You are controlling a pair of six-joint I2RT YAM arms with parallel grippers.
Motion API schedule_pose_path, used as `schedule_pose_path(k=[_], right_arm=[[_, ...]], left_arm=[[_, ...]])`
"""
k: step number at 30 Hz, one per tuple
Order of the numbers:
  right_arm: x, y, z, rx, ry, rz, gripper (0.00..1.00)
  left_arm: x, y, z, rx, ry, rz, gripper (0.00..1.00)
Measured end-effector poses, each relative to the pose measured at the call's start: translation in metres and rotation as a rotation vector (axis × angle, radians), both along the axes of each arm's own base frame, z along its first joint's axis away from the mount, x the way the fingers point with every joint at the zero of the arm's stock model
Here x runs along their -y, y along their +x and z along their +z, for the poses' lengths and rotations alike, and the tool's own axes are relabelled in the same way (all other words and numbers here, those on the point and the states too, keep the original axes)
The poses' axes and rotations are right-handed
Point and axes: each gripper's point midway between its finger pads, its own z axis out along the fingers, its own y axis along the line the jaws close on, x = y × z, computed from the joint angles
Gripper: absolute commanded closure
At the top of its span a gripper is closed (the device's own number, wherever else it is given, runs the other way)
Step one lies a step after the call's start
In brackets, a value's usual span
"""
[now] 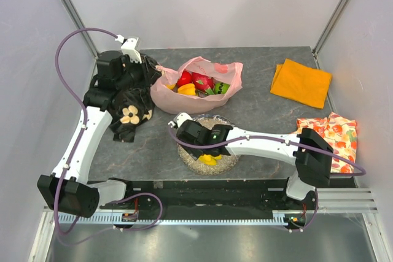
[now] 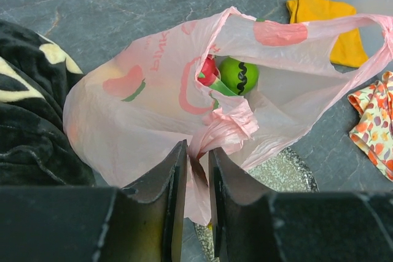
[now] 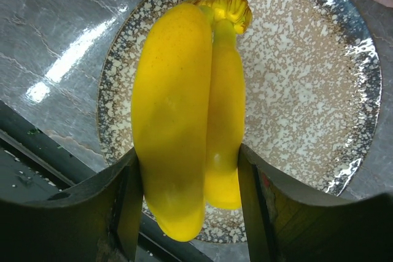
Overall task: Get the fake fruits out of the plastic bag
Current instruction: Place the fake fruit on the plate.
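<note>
The pink plastic bag [image 1: 198, 97] lies open at the back middle of the table. Inside it show fake fruits: a red one [image 1: 201, 81], a yellow piece [image 1: 186, 89] and a green ball [image 2: 239, 75]. My left gripper [image 2: 198, 157] is shut on a bunched fold of the bag's left rim [image 2: 224, 127]. My right gripper [image 3: 187, 159] is shut on the yellow banana bunch [image 3: 184, 108], holding it just over the speckled plate [image 3: 307, 90]. In the top view the bananas [image 1: 210, 159] sit over the plate [image 1: 228, 162] in front of the bag.
A black cloth with cream flowers [image 1: 129, 115] lies under my left arm, beside the bag. An orange cloth [image 1: 301, 82] sits at the back right, and a floral cloth [image 1: 336, 134] lies by the right edge. The plate is close to the table's front rail.
</note>
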Motion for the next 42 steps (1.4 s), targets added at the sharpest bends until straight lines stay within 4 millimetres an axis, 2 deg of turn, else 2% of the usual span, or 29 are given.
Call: schedule_pose_path(k=[2,3,6,11,12,13,16,19,25,32,35,37,39,40,42], right_arm=[[-0.003,0.0,0.0,-0.016,0.002,-0.013,0.83],[-0.005,0.0,0.0,-0.022,0.002,-0.02,0.59],[-0.015,0.003,0.0,-0.04,0.008,-0.039,0.36],[-0.037,0.009,-0.001,-0.087,0.056,-0.043,0.19],[-0.044,0.006,-0.005,-0.12,0.076,-0.03,0.07],[-0.047,0.004,-0.009,-0.142,0.083,-0.022,0.02],[-0.053,-0.007,-0.02,-0.232,0.1,0.007,0.02],[-0.055,-0.011,-0.02,-0.281,0.121,0.024,0.02],[-0.056,-0.011,-0.018,-0.346,0.156,0.041,0.02],[-0.054,-0.003,-0.007,-0.4,0.19,0.073,0.02],[-0.049,0.016,0.011,-0.397,0.217,0.083,0.02],[-0.047,0.034,0.034,-0.379,0.247,0.11,0.02],[-0.048,0.052,0.064,-0.338,0.295,0.146,0.03],[-0.048,0.065,0.082,-0.297,0.322,0.153,0.04],[-0.044,0.095,0.127,-0.187,0.397,0.144,0.1]], left_arm=[[0.0,-0.001,0.001,0.004,-0.003,0.0,0.73],[0.0,-0.002,0.001,0.004,-0.004,0.001,0.73],[0.0,-0.003,0.0,0.004,-0.005,0.001,0.73],[0.001,-0.004,-0.003,-0.004,-0.008,-0.007,0.73],[0.001,-0.005,-0.003,-0.005,-0.009,-0.009,0.73],[0.002,-0.005,-0.003,-0.006,-0.01,-0.013,0.73],[0.004,-0.006,-0.004,-0.007,-0.014,-0.023,0.74],[0.006,-0.005,-0.005,-0.015,-0.022,-0.037,0.74],[0.01,0.0,-0.018,-0.058,-0.029,-0.041,0.74],[0.01,0.001,-0.019,-0.061,-0.03,-0.04,0.74],[0.009,0.0,-0.017,-0.058,-0.03,-0.04,0.73],[0.009,-0.001,-0.015,-0.052,-0.031,-0.04,0.76],[0.009,-0.003,-0.013,-0.048,-0.032,-0.041,0.86],[0.009,-0.003,-0.013,-0.047,-0.032,-0.041,0.98],[0.009,-0.005,-0.013,-0.048,-0.028,-0.048,0.98]])
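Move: My right hand still holds the banana bunch low over the near half of the plate, whose middle is about 4 cm ahead, 1 cm to the right and 4 cm below. The bag's middle is some 26 cm ahead and 5 cm to the left, about level; the yellow fruit in it lies roughly 25 cm ahead and 9 cm left. From my left hand, still on a bag handle, the plate is about 13 cm back, 22 cm right and 26 cm down. I carry the bananas about 5 cm to the left with my right hand, bearing sideways on the plate, then ease back and down a couple of centimetres as my fingers open wide and let go. The wrist tilts some 20 degrees, then I rise quickly by about 15 cm and reach forward about 10 towards the bag. My left hand nearly stays put and at the end shuts its fingers tighter on the bag handle. ##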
